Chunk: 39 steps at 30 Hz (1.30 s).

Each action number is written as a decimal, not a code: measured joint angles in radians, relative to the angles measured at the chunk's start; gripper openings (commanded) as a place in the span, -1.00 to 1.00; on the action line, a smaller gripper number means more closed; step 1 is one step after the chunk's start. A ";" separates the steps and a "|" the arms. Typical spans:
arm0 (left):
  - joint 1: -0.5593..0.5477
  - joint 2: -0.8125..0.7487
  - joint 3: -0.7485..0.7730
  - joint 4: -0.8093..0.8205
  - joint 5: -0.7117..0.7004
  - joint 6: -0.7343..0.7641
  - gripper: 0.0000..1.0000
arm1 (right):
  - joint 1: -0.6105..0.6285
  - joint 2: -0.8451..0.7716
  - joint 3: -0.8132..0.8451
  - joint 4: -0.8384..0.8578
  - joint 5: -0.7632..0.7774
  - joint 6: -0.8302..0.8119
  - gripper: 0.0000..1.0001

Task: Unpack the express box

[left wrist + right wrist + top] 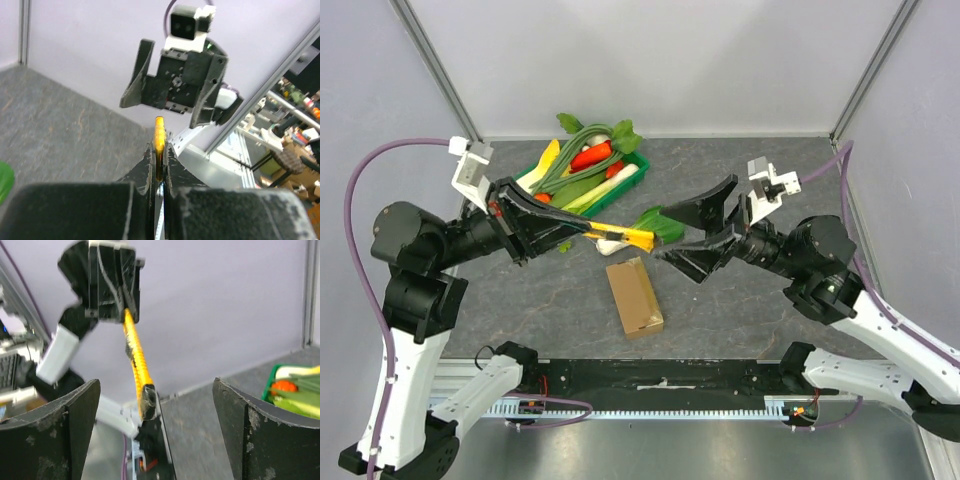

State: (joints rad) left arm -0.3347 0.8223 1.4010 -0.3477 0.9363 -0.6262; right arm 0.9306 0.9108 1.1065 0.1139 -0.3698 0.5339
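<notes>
The express box (634,297), a small brown carton, lies closed on the dark table in front of both arms. Above it my left gripper (582,232) is shut on one end of a yellow utility knife (625,237), held off the table and pointing right. The left wrist view shows the knife (159,135) pinched between the left gripper's (160,150) fingers. My right gripper (667,233) faces it, jaws wide open just short of the knife's free end without touching it. The right wrist view shows the knife (135,355) ahead of the right gripper's (156,385) spread fingers.
A green plastic tray (642,160) of vegetables stands at the back, left of centre. A bok choy (655,222) lies on the table under the knife. White walls and frame posts close in the back and sides.
</notes>
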 measured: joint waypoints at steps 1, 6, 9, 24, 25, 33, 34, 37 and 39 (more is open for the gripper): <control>0.000 -0.005 -0.008 0.053 -0.014 -0.043 -0.97 | 0.000 -0.002 -0.019 0.063 0.024 0.032 0.96; 0.000 -0.020 -0.042 0.257 -0.098 -0.190 -0.97 | 0.000 0.099 -0.037 0.335 0.064 0.177 0.96; 0.000 -0.037 -0.100 0.357 -0.148 -0.254 -0.96 | 0.001 0.170 -0.037 0.439 0.066 0.238 0.93; 0.000 -0.018 -0.226 0.582 -0.256 -0.361 -0.96 | 0.001 0.371 0.153 0.637 0.031 0.411 -0.02; 0.000 -0.020 -0.226 0.585 -0.257 -0.360 -0.96 | 0.001 0.380 0.163 0.631 0.027 0.417 0.07; 0.000 -0.026 -0.211 0.552 -0.277 -0.346 -0.96 | 0.003 0.389 0.194 0.536 -0.001 0.413 -0.16; 0.000 -0.026 -0.207 0.546 -0.277 -0.342 -0.97 | 0.003 0.390 0.196 0.526 -0.001 0.412 -0.28; 0.000 -0.026 -0.192 0.517 -0.277 -0.325 -0.96 | 0.003 0.390 0.201 0.490 -0.004 0.408 -0.40; 0.000 -0.026 -0.183 0.502 -0.275 -0.315 -0.97 | 0.003 0.390 0.201 0.481 -0.004 0.408 -0.45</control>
State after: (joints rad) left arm -0.3351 0.7967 1.2182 0.1539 0.6613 -0.9417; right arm 0.9340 1.3010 1.3079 0.5945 -0.3737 0.9417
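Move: The yellow cutter is clamped by one end in the left fingers, its middle about 7 cm to that hand's right, 1 cm forward and 1 cm higher. From the open right hand the same middle is some 9 cm left, level fore and aft, and 2 cm up. The cardboard box lies around 45 cm below, 6 cm ahead and 11 cm left of the right hand; the bok choy is as far below, 22 cm ahead and 10 cm left. The cutter's free handle end is what the right hand goes for: it travels left, up and a little forward, about 7 cm each leftward and upward, tilting its fingertips up some 20 degrees while the wide-open fingers straddle the handle and close most of the way. The left hand keeps its hold, rising nearly 5 cm and going 4 cm forward as it tips the cutter's free end upward. ##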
